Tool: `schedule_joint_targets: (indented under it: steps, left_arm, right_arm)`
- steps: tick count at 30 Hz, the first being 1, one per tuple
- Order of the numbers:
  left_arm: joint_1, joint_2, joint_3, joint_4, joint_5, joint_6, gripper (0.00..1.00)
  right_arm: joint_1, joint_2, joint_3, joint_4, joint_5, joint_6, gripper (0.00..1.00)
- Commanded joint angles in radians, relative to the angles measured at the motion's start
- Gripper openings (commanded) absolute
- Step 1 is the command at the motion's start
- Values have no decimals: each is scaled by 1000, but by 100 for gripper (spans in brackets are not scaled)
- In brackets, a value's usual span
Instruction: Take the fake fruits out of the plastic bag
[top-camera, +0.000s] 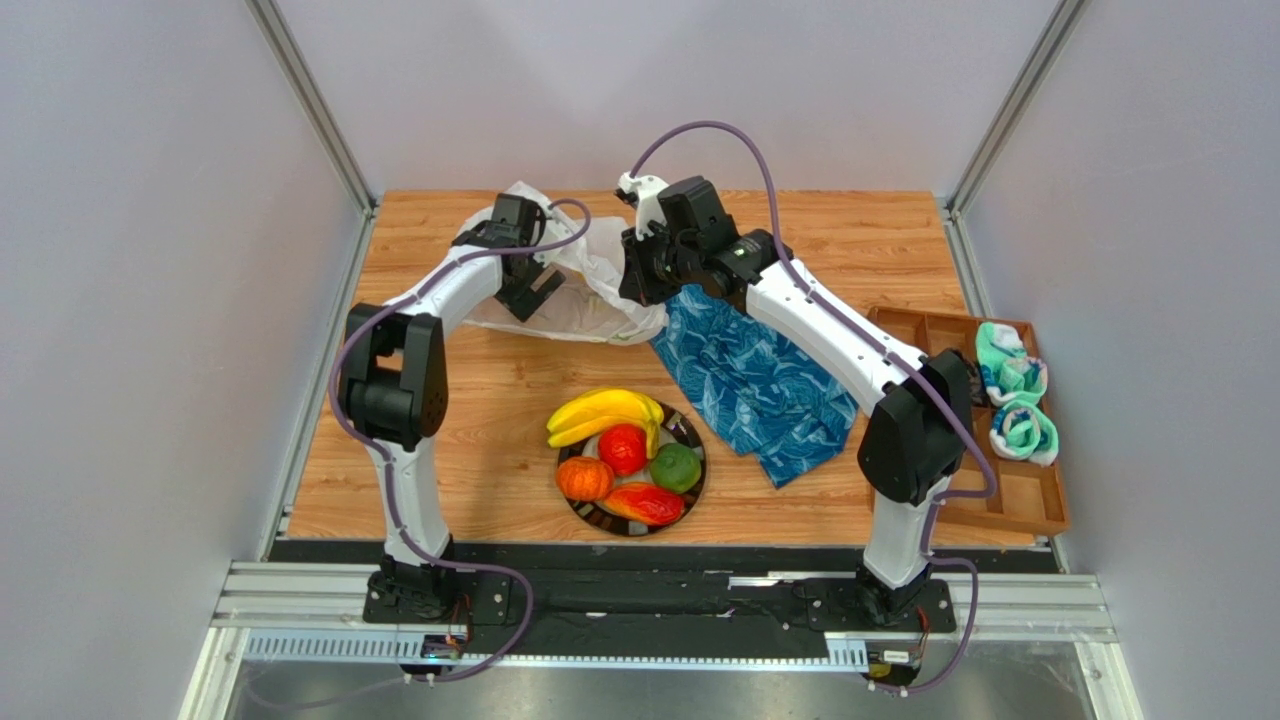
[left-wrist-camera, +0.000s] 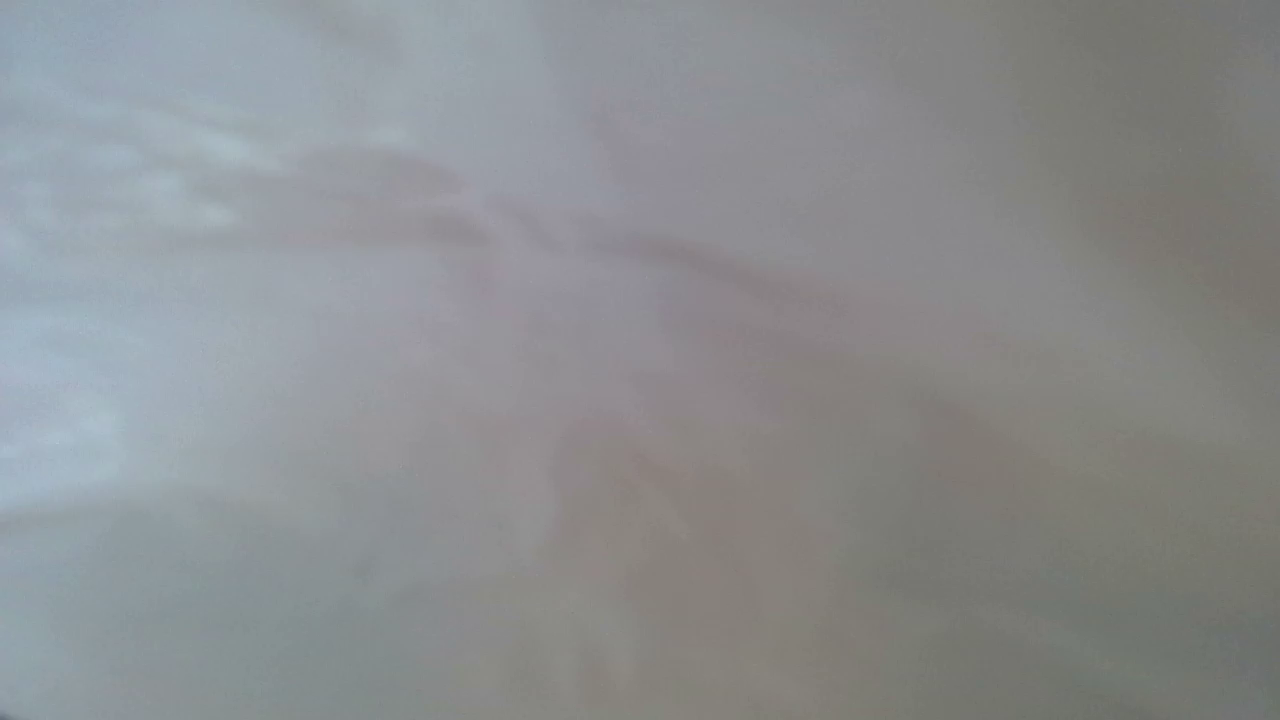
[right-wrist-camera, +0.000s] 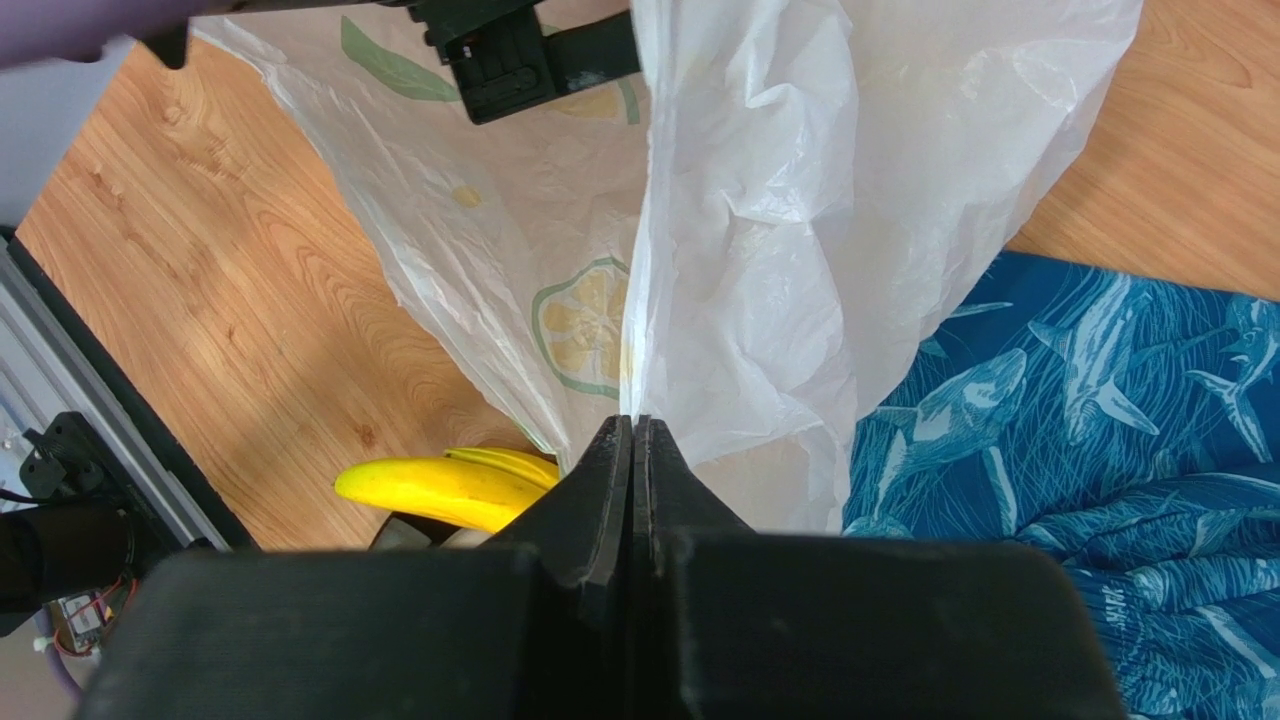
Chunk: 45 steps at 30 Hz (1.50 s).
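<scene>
The fake fruits lie together on a black-rimmed plate (top-camera: 699, 444): a yellow banana bunch (top-camera: 601, 413), a red round (top-camera: 622, 447), an orange one (top-camera: 583, 479), a green one (top-camera: 676, 468) and a red-orange mango shape (top-camera: 646, 504). The plastic bag (top-camera: 594, 285) lies crumpled at the back of the table. My right gripper (right-wrist-camera: 633, 428) is shut on a fold of the bag (right-wrist-camera: 781, 225), with the banana bunch (right-wrist-camera: 436, 488) below it. My left gripper (top-camera: 526, 293) hovers open over the bag's left side. Blurred bag film (left-wrist-camera: 601, 300) fills the left wrist view and hides its fingers.
A blue patterned cloth (top-camera: 751, 383) is spread right of the bag and under my right arm. A wooden tray (top-camera: 1037, 503) at the right edge holds teal-and-white rolled items (top-camera: 1010, 368). Metal frame posts stand at the back corners.
</scene>
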Motion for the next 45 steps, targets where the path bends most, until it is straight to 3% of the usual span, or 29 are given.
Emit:
schedule_joint_targets:
  steps: [1,5,7,8,11,14,17,23,34,38,43,45]
  left_arm:
    - [82,-192,-109,-42,-63,-111,99]
    - [135,-416,-313,-111,-57,-195,99]
    - [134,-592,-416,-160,42,-226,98]
    - [134,-697,-440,-213,167,-229,97]
    - [119,-749,-503,-267,282,-215,96]
    - [109,-693,-511,-226,290,-189,96]
    - [105,-618,-500,-125,189,-149,97]
    - [108,-458,-408,-80,106,-91,99]
    - [112,-309,-270,21,78,-24,99]
    - [119,-104,-125,-13,53,-17,99]
    - [120,18,1,12,75,13,99]
    - [123,50,41,-14,78,21,92]
  right_arm:
    - [16,-41,39,5,-19,-11,0]
    - [31,-60,19,1,-19,-13,0]
    - [40,-83,2,1,-21,-17,0]
    - [43,-92,-15,-2,-19,-19,0]
    - [49,-107,-33,-7,-26,-22,0]
    - [51,-100,-33,-9,-26,-23,0]
    - [58,-87,-29,-6,-23,-31,0]
    - [66,-103,-38,4,-9,-54,0]
    - [69,-120,-105,17,-15,-60,0]
    - [68,-112,-107,14,-23,-59,0]
    - [69,-117,-112,-7,-46,-69,0]
    - [69,-117,-121,-12,-35,-77,0]
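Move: The left hand is over the far part of the plastic bag, whose middle lies roughly 3 cm ahead, 6 cm right and about level with it. The bananas are some 20 cm back, 16 cm right and 4 cm lower; the blue cloth is about 12 cm back, 40 cm right. From the right hand, pinching the rim, the bag's middle is about 12 cm ahead, 12 cm left and 14 cm below. Left hand, open, draws back 18 cm, reaches forward into the bag again; pinching right eases back 4 cm. ##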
